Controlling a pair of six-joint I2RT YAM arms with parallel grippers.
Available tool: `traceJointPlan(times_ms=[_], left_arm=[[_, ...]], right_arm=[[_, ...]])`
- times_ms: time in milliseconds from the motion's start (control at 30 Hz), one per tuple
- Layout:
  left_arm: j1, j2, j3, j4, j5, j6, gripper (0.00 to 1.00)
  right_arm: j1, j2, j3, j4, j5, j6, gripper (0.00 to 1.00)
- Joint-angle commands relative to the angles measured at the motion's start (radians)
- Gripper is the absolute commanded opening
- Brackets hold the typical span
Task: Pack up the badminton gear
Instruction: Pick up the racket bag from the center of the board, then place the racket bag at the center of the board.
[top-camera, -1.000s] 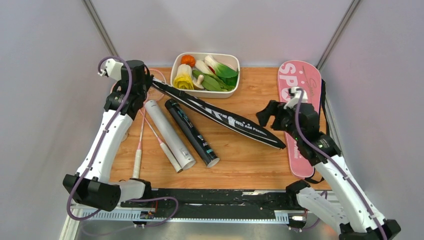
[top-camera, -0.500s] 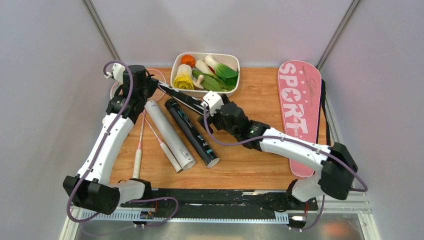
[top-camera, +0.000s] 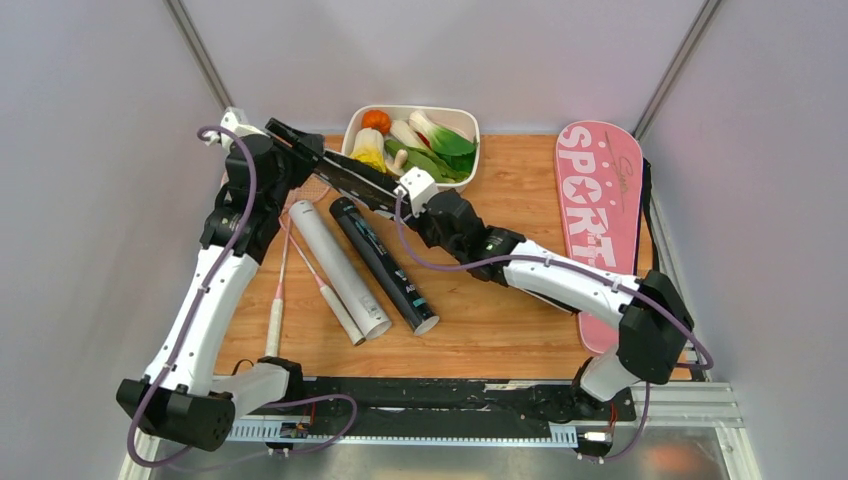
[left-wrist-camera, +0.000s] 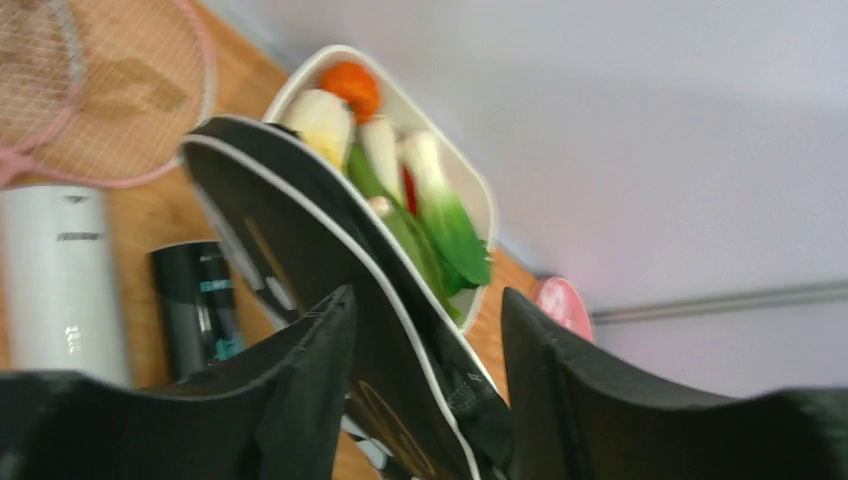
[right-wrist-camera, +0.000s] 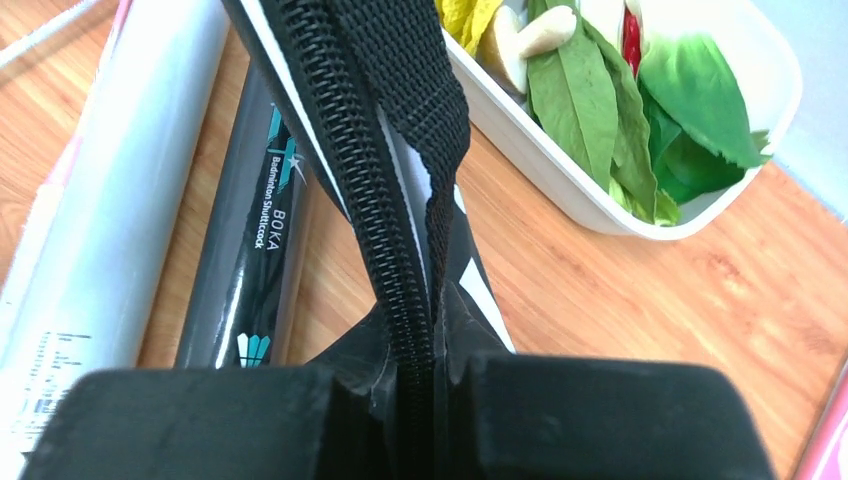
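Observation:
The black racquet cover (top-camera: 335, 170) hangs off the table, sloping from the back left down toward the middle. My right gripper (top-camera: 402, 196) is shut on its zipper edge (right-wrist-camera: 375, 150), with the strap pinched between the fingers (right-wrist-camera: 435, 370). My left gripper (left-wrist-camera: 425, 300) is open at the cover's raised left end (left-wrist-camera: 300, 230), which passes between its fingers. A white tube (top-camera: 335, 265) and a black tube (top-camera: 385, 265) lie side by side. The pink racquet (top-camera: 278, 290) and a silver racquet handle (top-camera: 335, 300) lie beside the white tube. A pink "SPORT" cover (top-camera: 600, 220) lies at the right.
A white tray (top-camera: 473, 150) of toy vegetables stands at the back centre, just behind the raised cover. Grey walls close in the table on the left, back and right. The arm bases and a black rail run along the near edge.
My right arm swung from the pink cover to the black one and its gripper shut on it. My left gripper opened. The cover's left end is still up off the table.

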Motion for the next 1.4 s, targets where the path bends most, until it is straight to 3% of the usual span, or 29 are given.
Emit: traceJointPlan(times_ms=[0, 333, 667, 867, 1133, 1367], left_arm=[[-0.003, -0.073, 0.016, 0.176, 0.182, 0.198, 0.69], [-0.002, -0.132, 0.091, 0.195, 0.503, 0.324, 0.70], [-0.002, -0.215, -0.023, 0.174, 0.544, 0.381, 0.71], [-0.002, -0.229, -0.089, 0.155, 0.567, 0.413, 0.71], [-0.002, -0.244, -0.157, 0.143, 0.553, 0.444, 0.71], [-0.002, -0.238, -0.211, 0.146, 0.568, 0.455, 0.71]], right_arm=[[-0.081, -0.124, 0.105, -0.018, -0.038, 0.202, 0.00], [-0.351, -0.194, 0.305, -0.277, -0.214, 0.453, 0.00], [-0.696, -0.163, 0.293, -0.369, -0.470, 0.552, 0.00], [-0.825, -0.131, 0.165, -0.301, -0.612, 0.600, 0.00], [-0.896, -0.021, 0.029, -0.116, -0.781, 0.743, 0.00], [-0.963, 0.122, -0.065, 0.049, -0.842, 0.788, 0.00]])
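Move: The black racket bag is already pinched in the right hand about a third of the way from its wide end. The pink racket bag it is carried towards lies some 40 cm to that hand's right, about 3 cm ahead and 19 cm below. The vegetable box is about 24 cm ahead and 2 cm left, and the black tube some 9 cm left and 4 cm back. From the left hand, the pink bag is roughly 67 cm right, 3 cm back and 34 cm below. Keeping its pinch on the black bag's zip edge, the right hand swings it right about 25 cm and forward 10 cm towards the pink bag, first rising some 12 cm, then lowering well below its starting height, while the wrist turns clockwise and tips down. The left hand, fingers already parting, opens wider and draws back and right, rising 10 cm and sinking again. ##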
